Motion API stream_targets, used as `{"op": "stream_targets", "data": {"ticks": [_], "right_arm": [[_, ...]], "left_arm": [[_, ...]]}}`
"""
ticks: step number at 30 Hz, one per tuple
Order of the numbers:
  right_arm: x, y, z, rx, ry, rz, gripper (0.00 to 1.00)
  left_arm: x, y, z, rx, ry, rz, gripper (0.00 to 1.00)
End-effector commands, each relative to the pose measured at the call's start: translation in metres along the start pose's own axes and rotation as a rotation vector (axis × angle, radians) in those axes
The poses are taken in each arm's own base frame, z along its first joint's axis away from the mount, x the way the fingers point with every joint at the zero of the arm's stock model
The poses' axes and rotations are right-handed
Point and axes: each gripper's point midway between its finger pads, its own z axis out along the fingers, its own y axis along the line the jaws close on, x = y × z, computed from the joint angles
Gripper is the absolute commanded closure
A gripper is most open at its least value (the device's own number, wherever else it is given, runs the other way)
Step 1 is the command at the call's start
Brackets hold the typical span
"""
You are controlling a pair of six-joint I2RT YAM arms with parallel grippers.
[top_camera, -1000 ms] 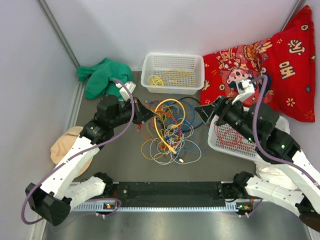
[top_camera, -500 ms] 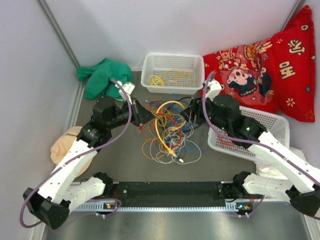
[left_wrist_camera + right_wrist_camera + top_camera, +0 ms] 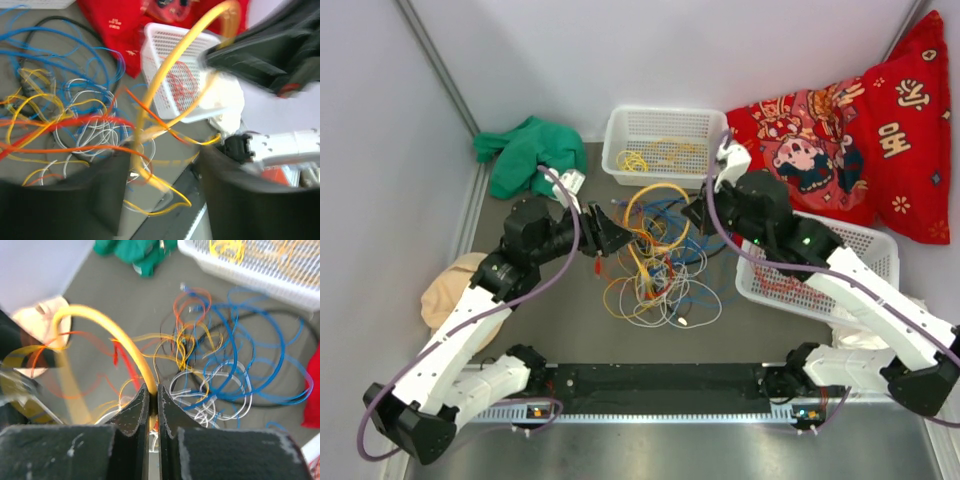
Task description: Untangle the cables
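Note:
The cables (image 3: pixel 655 272) lie in a knotted heap of yellow, red, orange, blue and white wires mid-table. A thick yellow cable (image 3: pixel 658 190) arches up out of the heap. My right gripper (image 3: pixel 696 214) is at the heap's upper right. In the right wrist view it (image 3: pixel 153 390) is shut on that yellow cable (image 3: pixel 107 327). On the heap's left edge my left gripper (image 3: pixel 616 240) stands open. In the left wrist view the yellow cable (image 3: pixel 165 75) runs loosely between its (image 3: pixel 160 170) spread fingers.
A white basket (image 3: pixel 612 140) holding yellow wires stands at the back. A second white basket (image 3: pixel 865 245) sits under my right arm. Green cloth (image 3: pixel 525 150) lies back left, a red pillow (image 3: pixel 865 125) back right, a beige object (image 3: pixel 448 290) left. A black rail (image 3: pixel 660 380) lines the front.
My right arm swung left to the raised yellow cable and its jaws shut on it. My left gripper opened and let go of the cable.

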Motion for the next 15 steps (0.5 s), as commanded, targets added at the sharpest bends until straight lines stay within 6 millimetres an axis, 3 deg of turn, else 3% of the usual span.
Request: {"op": "stream_targets", "data": {"ticks": [1, 3, 4, 5, 10, 15], "right_arm": [[-0.1, 0.023, -0.049, -0.037, -0.248, -0.022, 1.0], [-0.122, 0.028, -0.064, -0.039, -0.282, -0.034, 1.0], [-0.12, 0.027, -0.065, -0.027, -0.258, -0.041, 1.0], [-0.131, 0.03, -0.069, -0.026, -0.268, -0.044, 1.0], [-0.14, 0.021, -0.071, 0.049, -0.258, -0.054, 1.0], [-0.144, 0.006, -0.056, 0.14, -0.27, -0.053, 1.0]], "left_arm": [[-0.001, 0.034, -0.01, -0.203, -0.034, 0.0, 0.01], [0.002, 0.043, -0.013, -0.253, -0.027, -0.007, 0.01], [0.004, 0.048, -0.014, -0.277, -0.027, -0.009, 0.01], [0.004, 0.053, -0.015, -0.303, -0.033, -0.012, 0.01], [0.009, 0.094, -0.032, -0.536, -0.041, -0.034, 0.01], [0.018, 0.103, -0.036, -0.575, -0.028, -0.042, 0.01]]}}
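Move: The thick yellow cable is already pinched in the shut right fingers. The far white basket, its likely goal, lies some 35 cm ahead of that hand, 4 cm left and 27 cm below. The cable pile is about 10 cm ahead, 4 cm left and 29 cm down, and the side basket some 33 cm right, 6 cm ahead. From the left hand, already half open, the pile lies roughly 13 cm ahead, 8 cm right and 30 cm down. The thick yellow cable goes up away from the pile, still pinched in the right fingers, in a quick lift of about 17 cm with a slight drift right, the fingers tipping up some 15 degrees. Meanwhile the left hand finishes opening wide, lets go of its cable strands and backs off down and to the left, turning counter-clockwise. ##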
